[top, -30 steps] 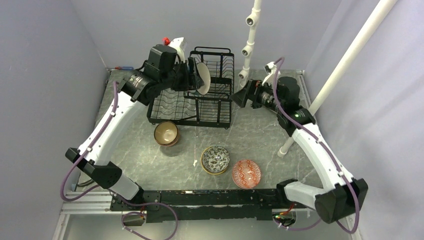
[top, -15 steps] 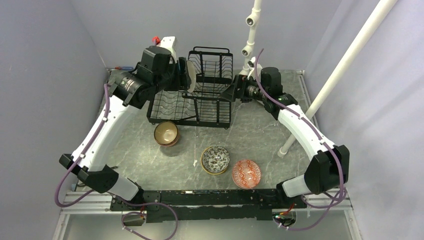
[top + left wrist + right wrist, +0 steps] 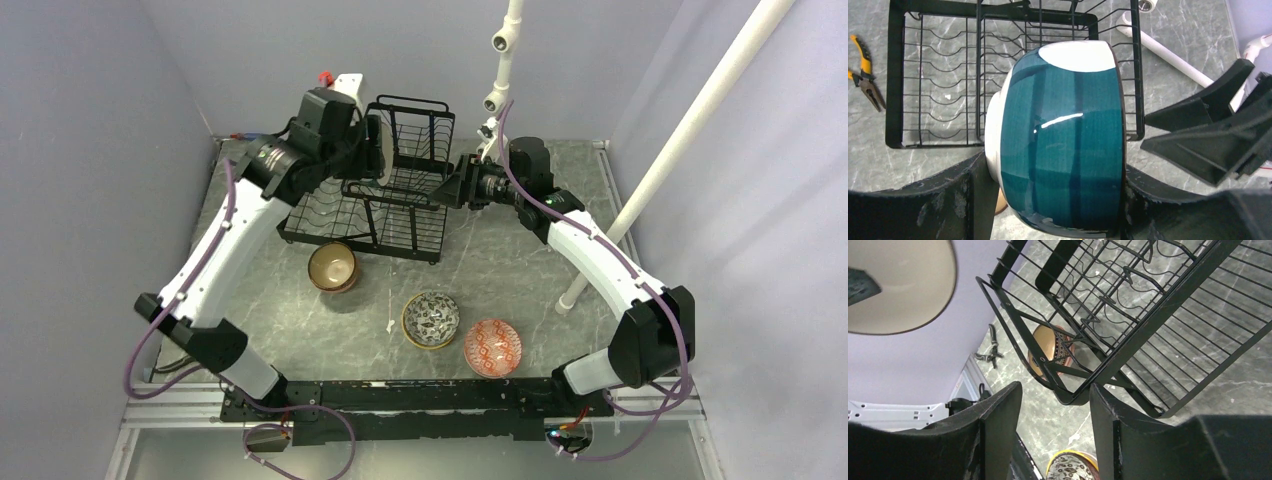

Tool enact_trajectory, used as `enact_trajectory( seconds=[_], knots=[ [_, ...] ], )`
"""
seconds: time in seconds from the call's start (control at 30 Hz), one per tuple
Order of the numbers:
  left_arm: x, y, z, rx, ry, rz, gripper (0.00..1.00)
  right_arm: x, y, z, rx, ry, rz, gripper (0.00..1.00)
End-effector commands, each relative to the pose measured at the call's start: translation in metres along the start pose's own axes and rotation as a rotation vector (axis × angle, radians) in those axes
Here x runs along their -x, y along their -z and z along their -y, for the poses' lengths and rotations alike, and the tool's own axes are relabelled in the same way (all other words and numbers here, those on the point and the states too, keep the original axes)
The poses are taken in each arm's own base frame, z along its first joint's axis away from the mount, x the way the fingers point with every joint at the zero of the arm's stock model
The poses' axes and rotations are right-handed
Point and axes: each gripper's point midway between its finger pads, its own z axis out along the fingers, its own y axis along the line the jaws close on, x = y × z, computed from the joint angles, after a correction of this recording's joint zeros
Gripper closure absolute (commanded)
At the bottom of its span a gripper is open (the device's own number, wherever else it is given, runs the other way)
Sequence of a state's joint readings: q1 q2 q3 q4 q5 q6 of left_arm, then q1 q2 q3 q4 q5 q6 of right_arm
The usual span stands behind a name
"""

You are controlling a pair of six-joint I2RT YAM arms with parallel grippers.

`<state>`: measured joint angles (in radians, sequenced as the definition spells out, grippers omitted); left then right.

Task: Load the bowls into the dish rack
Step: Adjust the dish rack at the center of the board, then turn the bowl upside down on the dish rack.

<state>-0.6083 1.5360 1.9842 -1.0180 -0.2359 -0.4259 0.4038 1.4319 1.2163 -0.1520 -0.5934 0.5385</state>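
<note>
My left gripper [image 3: 1054, 170] is shut on a teal-and-white bowl [image 3: 1063, 140], held on edge over the black wire dish rack [image 3: 400, 215]; its pale inside shows in the right wrist view [image 3: 898, 285]. My right gripper [image 3: 1055, 395] is open at the rack's right corner [image 3: 1073, 392]. That corner lies between its fingertips, against the right finger and apart from the left one. On the table in front of the rack stand a brown bowl [image 3: 332, 267], a yellow-rimmed patterned bowl [image 3: 431, 319] and a red-patterned bowl [image 3: 492, 347].
A white pipe stand [image 3: 497, 90] rises behind the rack, and a slanted white pole [image 3: 640, 180] crosses the right side. Yellow-and-black-handled pliers [image 3: 865, 80] lie left of the rack. Grey walls close in at left, back and right.
The right gripper reached the rack's right corner and its jaws narrowed. The rack slid and turned to the left. The left gripper carried the bowl left, then slightly back over the rack.
</note>
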Motion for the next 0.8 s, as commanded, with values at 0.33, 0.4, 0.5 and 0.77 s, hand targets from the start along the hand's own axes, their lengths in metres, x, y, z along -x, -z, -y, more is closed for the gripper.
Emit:
enact_trajectory(
  seconds=[0.33, 0.4, 0.5, 0.77],
  knots=[
    [0.041, -0.052, 0.011, 0.036, -0.154, 0.091, 0.97, 0.029, 0.043, 0.001, 0.063, 0.026, 0.118, 0.23],
    [0.039, -0.063, 0.007, 0.068, -0.177, 0.084, 0.97, 0.027, 0.048, 0.005, 0.078, 0.007, 0.116, 0.23],
    [0.041, -0.072, 0.003, 0.099, -0.203, 0.087, 0.97, 0.024, 0.053, 0.01, 0.071, -0.006, 0.117, 0.23],
    [0.045, -0.082, 0.003, 0.12, -0.272, 0.108, 0.98, 0.015, 0.058, 0.011, 0.072, -0.016, 0.108, 0.22]
  ],
)
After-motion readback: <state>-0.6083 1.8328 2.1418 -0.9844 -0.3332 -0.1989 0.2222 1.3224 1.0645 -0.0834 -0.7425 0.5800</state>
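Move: The left hand grips the white-and-teal bowl on edge; the middle of the rack's upper tier, where it is headed, lies about 8 cm ahead, 4 cm to the right and some 12 cm below. The brown bowl stack sits 6 cm behind that hand, 6 cm to its left and 33 cm down. From the right hand, at the tier's near right corner, the tier's middle is 8 cm ahead, 7 cm left and about level; the patterned bowl is 18 cm back, 2 cm left, 24 cm below. Forward about 7 cm and down about 5, the left hand carries the bowl in over the upper tier, rolling some 15 degrees so its left side rises and keeping its pinch. Meanwhile the right fingers spread a little and, after a brief hold, come free of the tier's near right corner, backing some 5 cm to the right. ##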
